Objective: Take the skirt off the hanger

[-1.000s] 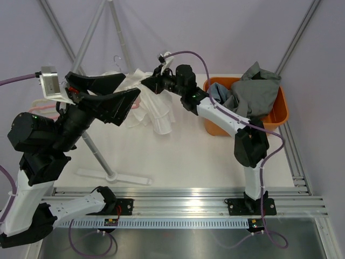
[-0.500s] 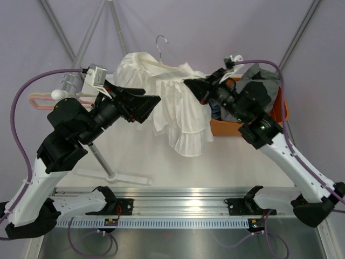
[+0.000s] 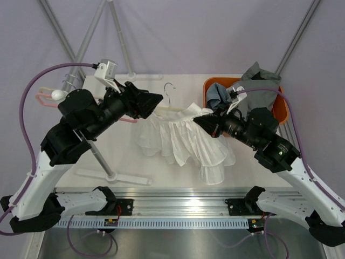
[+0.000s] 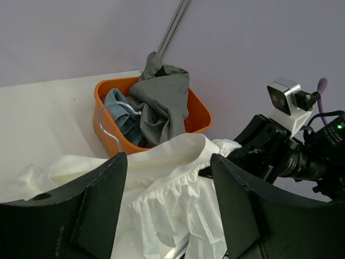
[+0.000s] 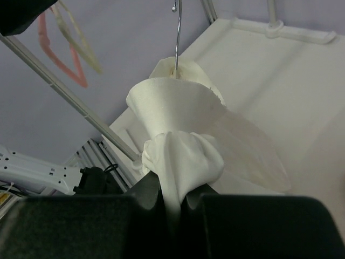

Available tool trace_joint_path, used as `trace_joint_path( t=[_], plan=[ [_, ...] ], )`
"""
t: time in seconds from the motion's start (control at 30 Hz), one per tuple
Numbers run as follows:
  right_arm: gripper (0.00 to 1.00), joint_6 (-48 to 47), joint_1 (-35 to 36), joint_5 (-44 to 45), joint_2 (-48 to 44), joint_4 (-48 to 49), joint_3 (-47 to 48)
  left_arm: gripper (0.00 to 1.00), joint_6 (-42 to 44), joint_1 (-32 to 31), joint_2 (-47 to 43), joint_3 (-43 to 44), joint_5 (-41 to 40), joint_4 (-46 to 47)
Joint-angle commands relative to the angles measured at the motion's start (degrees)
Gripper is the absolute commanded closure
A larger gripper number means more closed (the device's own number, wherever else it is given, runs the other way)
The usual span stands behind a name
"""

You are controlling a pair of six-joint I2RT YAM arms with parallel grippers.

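The white skirt (image 3: pixel 183 143) hangs on a hanger with a metal hook (image 3: pixel 170 89), held above the table between the two arms. My right gripper (image 3: pixel 204 123) is shut on a bunched fold of the skirt's waistband (image 5: pixel 180 154), with the hook (image 5: pixel 177 32) straight beyond it. My left gripper (image 3: pixel 157 101) is at the skirt's left end. Its fingers (image 4: pixel 102 189) stand wide apart, and the skirt (image 4: pixel 172 189) and hook (image 4: pixel 108 124) show between them, ungripped. The hanger's body is hidden inside the waistband.
An orange bin (image 3: pixel 281 112) of grey and blue clothes stands at the back right; it also shows in the left wrist view (image 4: pixel 100 91). A rack pole and foot (image 3: pixel 113 175) stand at the left, with pink hangers (image 3: pixel 46 100) on the rack.
The skirt and hanger have been carried across above the table. My right gripper rose with it, still shut on the waistband. My left arm moved down and a little sideways.
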Motion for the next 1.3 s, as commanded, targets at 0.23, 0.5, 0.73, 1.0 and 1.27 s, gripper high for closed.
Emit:
trace_joint_path(
  t=[0.23,0.5,0.73,1.0,1.27],
  plan=[
    [1.0,3.0,2.8,2.3,-4.8,3.0,0.0,0.55,-1.3,-1.8,3.9,0.4,-7.4,-8.2],
    [1.0,2.2,4.3,2.7,-3.4,3.5,1.4,0.5,-1.9,-2.2,6.1,0.3,-7.4,-10.6],
    [1.0,1.2,4.7,1.5,-4.2,3.7,3.1,0.43,-1.6,-3.1,8.8,-1.1,-7.8,-10.0],
    [1.0,1.0,4.7,-0.9,-5.1,3.7,3.9,0.44,-1.7,-3.9,12.3,-0.4,-10.1,-9.1],
    [1.0,-0.2,4.7,-2.4,-6.0,3.3,2.9,0.62,-2.8,-4.6,15.4,2.3,-9.7,-8.7]
  ],
)
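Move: My left hand is empty, fingers half open. The neck of the hanger inside the skirt, with its hook above, lies roughly 7 cm ahead, 6 cm right and 13 cm below it. From my right hand that neck is some 8 cm ahead, 12 cm left and 2 cm lower. The waistband end my right hand grips is level ahead, 18 cm right and 11 cm below my left hand; the empty pink hanger is about 25 cm left of it. I sink my left hand about 13 cm and ease it some 5 cm forward and 5 cm right onto the hanger neck, tipping its fingers down about 25 degrees and narrowing them around the hook's stem, not yet shut. My right hand keeps its pinch on the waistband and draws back about 4 cm. ##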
